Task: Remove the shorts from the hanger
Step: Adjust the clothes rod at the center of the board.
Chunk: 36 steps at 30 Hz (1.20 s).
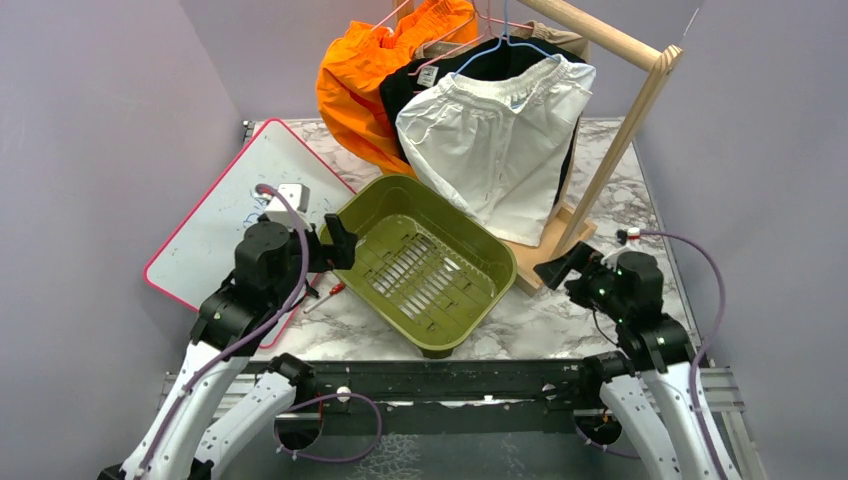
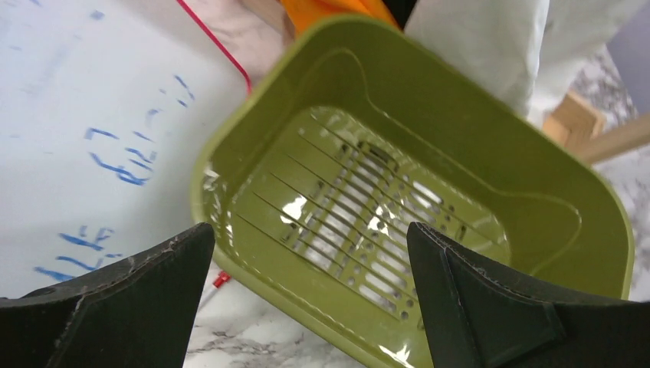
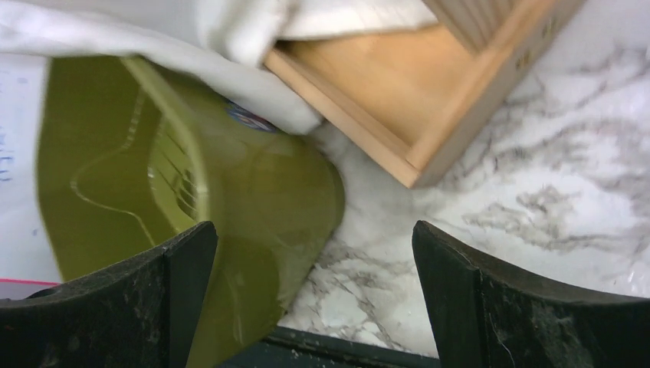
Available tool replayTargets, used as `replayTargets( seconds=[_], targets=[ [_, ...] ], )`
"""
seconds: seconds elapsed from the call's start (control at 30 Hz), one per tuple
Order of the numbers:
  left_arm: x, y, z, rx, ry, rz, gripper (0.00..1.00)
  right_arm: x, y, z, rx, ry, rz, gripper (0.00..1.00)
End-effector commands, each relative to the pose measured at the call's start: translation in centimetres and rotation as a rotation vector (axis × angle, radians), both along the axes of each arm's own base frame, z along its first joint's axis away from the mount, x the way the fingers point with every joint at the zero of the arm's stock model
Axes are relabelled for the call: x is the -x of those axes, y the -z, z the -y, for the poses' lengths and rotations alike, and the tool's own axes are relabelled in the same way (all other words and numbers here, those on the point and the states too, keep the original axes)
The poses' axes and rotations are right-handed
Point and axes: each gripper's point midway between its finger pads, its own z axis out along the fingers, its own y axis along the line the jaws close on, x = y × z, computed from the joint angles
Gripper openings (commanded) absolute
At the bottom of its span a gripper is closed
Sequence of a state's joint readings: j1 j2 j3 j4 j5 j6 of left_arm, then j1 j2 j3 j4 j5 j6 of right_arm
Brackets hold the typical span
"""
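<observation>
Four pairs of shorts hang on hangers from a wooden rod (image 1: 600,35) at the back. The white shorts (image 1: 490,150) are in front on a blue hanger (image 1: 505,45). Behind them are the black shorts (image 1: 435,80), then the orange shorts (image 1: 360,90); a strip of the tan shorts (image 1: 560,35) shows at the top. My left gripper (image 1: 338,240) (image 2: 310,238) is open over the near left rim of a green basket, well below the shorts. My right gripper (image 1: 558,268) (image 3: 314,230) is open near the rack's wooden base, holding nothing. White cloth (image 3: 153,31) drapes at the top of the right wrist view.
A slotted green basket (image 1: 425,260) (image 2: 429,130) (image 3: 253,192) sits tilted on the marble table under the white shorts. A red-edged whiteboard (image 1: 230,210) lies at the left, with a red-handled screwdriver (image 1: 325,293) beside it. The rack's wooden base (image 3: 398,84) and slanted post (image 1: 620,150) stand at the right.
</observation>
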State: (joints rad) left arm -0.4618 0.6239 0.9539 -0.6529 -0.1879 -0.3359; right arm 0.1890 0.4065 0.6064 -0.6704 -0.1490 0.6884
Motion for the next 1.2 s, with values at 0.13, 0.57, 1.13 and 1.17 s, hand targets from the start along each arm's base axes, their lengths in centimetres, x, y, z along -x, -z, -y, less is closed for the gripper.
replayTargets(
  seconds=[0.13, 0.57, 1.13, 1.17],
  targets=[
    [1.2, 3.0, 4.2, 0.03, 0.224, -0.103, 0.99, -2.0, 7.8, 0.2, -0.011, 0.124, -0.277, 0.99],
    [2.0, 2.3, 4.8, 0.056, 0.27, -0.081, 0.99, -9.0, 11.6, 5.6, 0.14, 0.521, -0.301, 0.99],
    [2.0, 2.3, 5.3, 0.079, 0.287, -0.08, 0.99, -20.4, 8.4, 12.5, 0.228, 0.485, -0.223, 0.99],
    [2.1, 2.3, 5.3, 0.081, 0.287, -0.079, 0.99, -21.0, 8.3, 13.1, 0.196, 0.47, -0.234, 0.99]
  ],
)
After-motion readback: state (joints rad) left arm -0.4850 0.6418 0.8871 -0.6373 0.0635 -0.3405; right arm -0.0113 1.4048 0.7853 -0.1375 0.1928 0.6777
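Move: The near end of the clothes rod's wooden base lies about 10 cm ahead of the right hand, 5 cm to its right and 16 cm below. The green basket's middle is some 26 cm to this hand's left, 5 cm ahead and 13 cm lower; the white shorts hang about 20 cm ahead, 9 cm left and 6 cm higher. From the left hand the base end is roughly 48 cm right, 8 cm ahead, 26 cm below. Open right hand drops some 14 cm, then pushes the rod's base forward-right about 15 cm; left hand eases right. ##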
